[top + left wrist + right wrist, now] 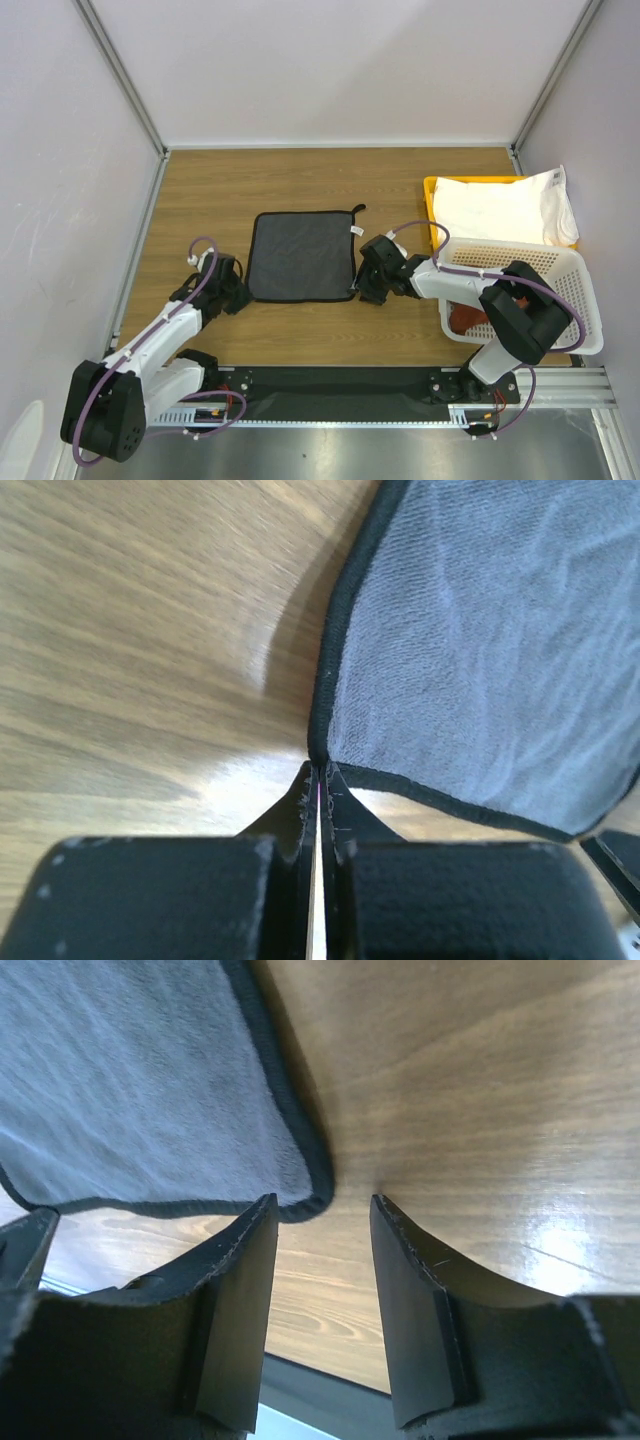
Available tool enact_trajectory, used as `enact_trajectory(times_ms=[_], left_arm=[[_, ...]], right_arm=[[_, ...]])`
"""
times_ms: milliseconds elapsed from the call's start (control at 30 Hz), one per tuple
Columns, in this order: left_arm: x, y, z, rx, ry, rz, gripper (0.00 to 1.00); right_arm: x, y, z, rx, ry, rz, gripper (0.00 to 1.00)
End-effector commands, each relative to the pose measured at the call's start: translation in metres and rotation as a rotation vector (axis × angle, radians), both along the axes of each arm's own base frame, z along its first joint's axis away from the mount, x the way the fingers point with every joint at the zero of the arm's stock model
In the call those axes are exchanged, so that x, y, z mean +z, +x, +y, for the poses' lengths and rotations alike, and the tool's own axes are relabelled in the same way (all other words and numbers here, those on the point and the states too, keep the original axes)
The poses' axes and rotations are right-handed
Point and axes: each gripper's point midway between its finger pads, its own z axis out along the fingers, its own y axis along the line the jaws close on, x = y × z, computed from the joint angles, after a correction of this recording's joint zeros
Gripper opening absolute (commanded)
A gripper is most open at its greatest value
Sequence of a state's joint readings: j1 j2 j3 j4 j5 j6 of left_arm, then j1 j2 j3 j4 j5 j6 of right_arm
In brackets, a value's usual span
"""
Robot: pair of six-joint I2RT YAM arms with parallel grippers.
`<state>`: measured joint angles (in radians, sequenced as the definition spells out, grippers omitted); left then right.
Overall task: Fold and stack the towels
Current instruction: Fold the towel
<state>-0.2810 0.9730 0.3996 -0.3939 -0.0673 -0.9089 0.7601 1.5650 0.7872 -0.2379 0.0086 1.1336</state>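
A dark grey towel (300,255) with black edging lies spread flat in the middle of the table. My left gripper (238,295) is at its near left corner, jaws shut on the black hem there (320,770); the towel (480,660) rises slightly from the wood at that corner. My right gripper (362,290) is at the near right corner, open, and that rounded corner (300,1200) lies just ahead of its left finger (240,1300), not gripped. A white towel (500,205) lies folded in the yellow tray. A reddish-brown towel (462,318) lies in the basket.
The yellow tray (431,195) stands at the back right, with the white perforated basket (575,290) in front of it beside the right arm. The table's near edge and black rail (330,380) run just in front of both grippers. Walls enclose the table on three sides.
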Motion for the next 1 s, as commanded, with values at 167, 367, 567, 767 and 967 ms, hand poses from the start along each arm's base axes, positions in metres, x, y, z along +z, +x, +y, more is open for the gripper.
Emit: enact_trajectory(times_ms=[167, 367, 567, 767, 967], left_arm=[[0.044, 0.02, -0.021, -0.015, -0.106, -0.035, 0.0], [0.05, 0.021, -0.031, -0.006, -0.17, -0.021, 0.0], [0.057, 0.025, -0.038, 0.005, -0.214, -0.018, 0.0], [0.072, 0.03, -0.039, 0.022, -0.226, -0.024, 0.0], [0.072, 0.028, -0.036, 0.049, -0.218, -0.01, 0.0]], right_arm=[[0.01, 0.014, 0.009, -0.071, 0.065, -0.046, 0.49], [0.016, 0.004, 0.009, -0.184, 0.179, 0.001, 0.56], [0.041, -0.013, 0.019, -0.35, 0.397, 0.035, 0.69], [0.03, -0.01, 0.027, -0.409, 0.416, 0.046, 0.72], [0.006, -0.007, 0.028, -0.461, 0.385, 0.084, 0.66]])
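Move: My left hand already pinches the towel's near left corner, just off the table. The near right corner lies about 23 cm to my left hand's right and roughly level ahead; the far left corner is some 21 cm straight ahead of it. For my open right hand, that near right corner is about 2 cm to the left, 1 cm ahead and 2 cm below, with the white tag some 17 cm ahead and 1 cm left. Keeping my pinch on the near left corner, I raise my left hand about 6 cm, carrying it some 4 cm right and a little forward over the towel. My right hand backs off a few centimetres, then swings left and dips again at the near right corner, spreading its fingers wider, its left side tipping up and the hand turning clockwise, each about 20 degrees; it hasn't closed on the cloth. ##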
